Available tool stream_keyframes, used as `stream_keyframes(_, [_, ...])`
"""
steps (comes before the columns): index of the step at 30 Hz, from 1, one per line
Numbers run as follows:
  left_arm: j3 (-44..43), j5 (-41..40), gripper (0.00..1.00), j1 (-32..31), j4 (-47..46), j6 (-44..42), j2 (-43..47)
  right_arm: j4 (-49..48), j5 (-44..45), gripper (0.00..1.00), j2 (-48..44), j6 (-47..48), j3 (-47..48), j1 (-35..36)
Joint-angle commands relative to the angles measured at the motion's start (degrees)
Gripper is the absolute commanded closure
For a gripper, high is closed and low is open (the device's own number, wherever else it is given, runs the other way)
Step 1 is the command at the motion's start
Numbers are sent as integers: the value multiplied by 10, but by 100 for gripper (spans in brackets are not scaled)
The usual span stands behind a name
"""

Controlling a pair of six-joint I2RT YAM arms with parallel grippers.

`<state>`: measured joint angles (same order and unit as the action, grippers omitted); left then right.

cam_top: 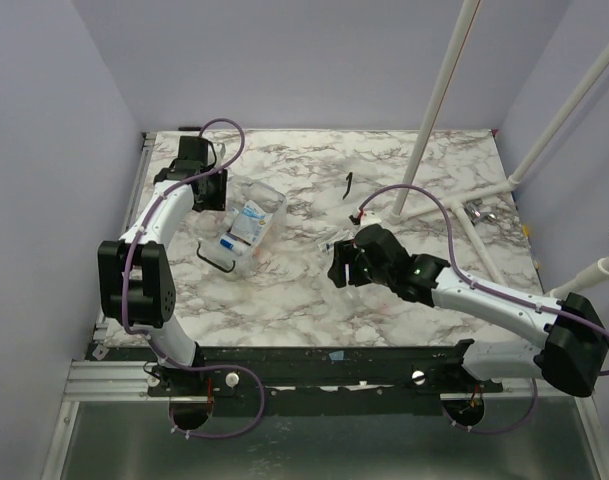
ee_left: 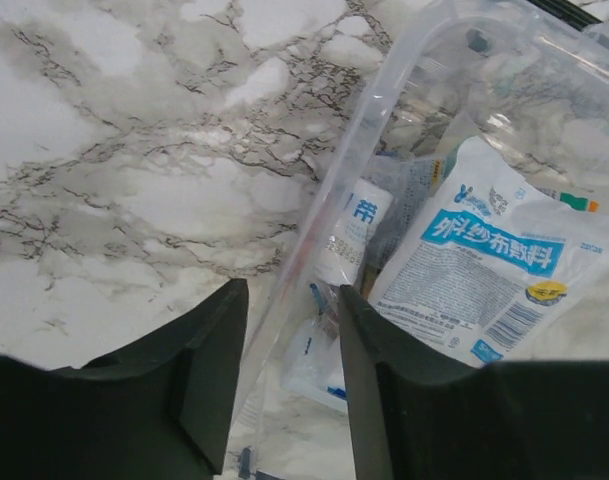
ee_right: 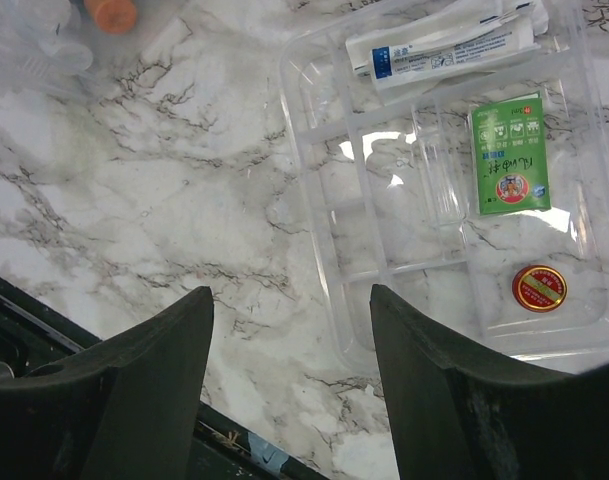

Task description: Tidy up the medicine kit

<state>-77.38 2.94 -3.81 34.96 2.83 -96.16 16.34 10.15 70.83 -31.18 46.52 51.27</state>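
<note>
The medicine kit [cam_top: 252, 222], a clear box with a black handle [cam_top: 216, 258], lies open at the left of the marble table. It holds a white-and-blue packet [ee_left: 494, 265] and a small white box [ee_left: 356, 225]. My left gripper [ee_left: 294, 290] straddles the kit's clear side wall [ee_left: 384, 130], one finger outside and one inside, with gaps still showing. My right gripper [ee_right: 291, 290] hangs open over bare marble beside a clear divided tray [ee_right: 314, 150]. The tray holds a white tube [ee_right: 444, 45], a green packet [ee_right: 509, 155] and a red round tin [ee_right: 539, 288].
An orange-capped bottle [ee_right: 112, 12] stands near clear plastic pieces beyond the tray. A small black item [cam_top: 348, 185] lies mid-table. White pipes [cam_top: 439, 110] rise at the back right, with a metal fitting [cam_top: 479, 212] at their foot. The table's dark front edge [ee_right: 44, 320] is close below my right gripper.
</note>
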Motion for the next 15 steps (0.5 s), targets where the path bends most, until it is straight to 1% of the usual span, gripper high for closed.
stream_keyframes(1, [2, 19, 64, 3, 19, 19, -23, -7, -7, 33, 7, 3, -4, 2])
stream_keyframes(3, [1, 23, 71, 3, 23, 31, -32, -2, -6, 33, 10, 4, -1, 2])
stream_keyframes(8, [17, 26, 81, 3, 15, 54, -21, 12, 14, 33, 10, 10, 4, 2])
stream_keyframes(11, [31, 24, 92, 3, 17, 69, -5, 23, 46, 33, 13, 12, 11, 2])
stream_keyframes(15, [64, 23, 98, 2, 14, 97, 30, 48, 95, 33, 32, 29, 35, 2])
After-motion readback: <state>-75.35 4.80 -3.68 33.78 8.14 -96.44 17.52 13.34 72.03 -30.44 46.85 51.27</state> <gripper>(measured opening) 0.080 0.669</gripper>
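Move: The clear box's left rim runs slantwise between the left hand's open fingers, about a centimetre below. Inside the box, the white pouch lies some 7 cm right and 3 cm back, the blue-white bottle about 3 cm right and 8 cm back, both roughly 6 cm below; the box's dark handle is about 11 cm straight back, a little below. From the right hand that rim is some 28 cm left and 16 cm ahead. The left fingers close from about half open to nearly shut, pinching the clear box's left wall between their pads, with grip effort rising at the end. The hand first sinks about 1 cm onto the rim, then eases just under 1 cm to the right, its wrist turning barely five degrees. ##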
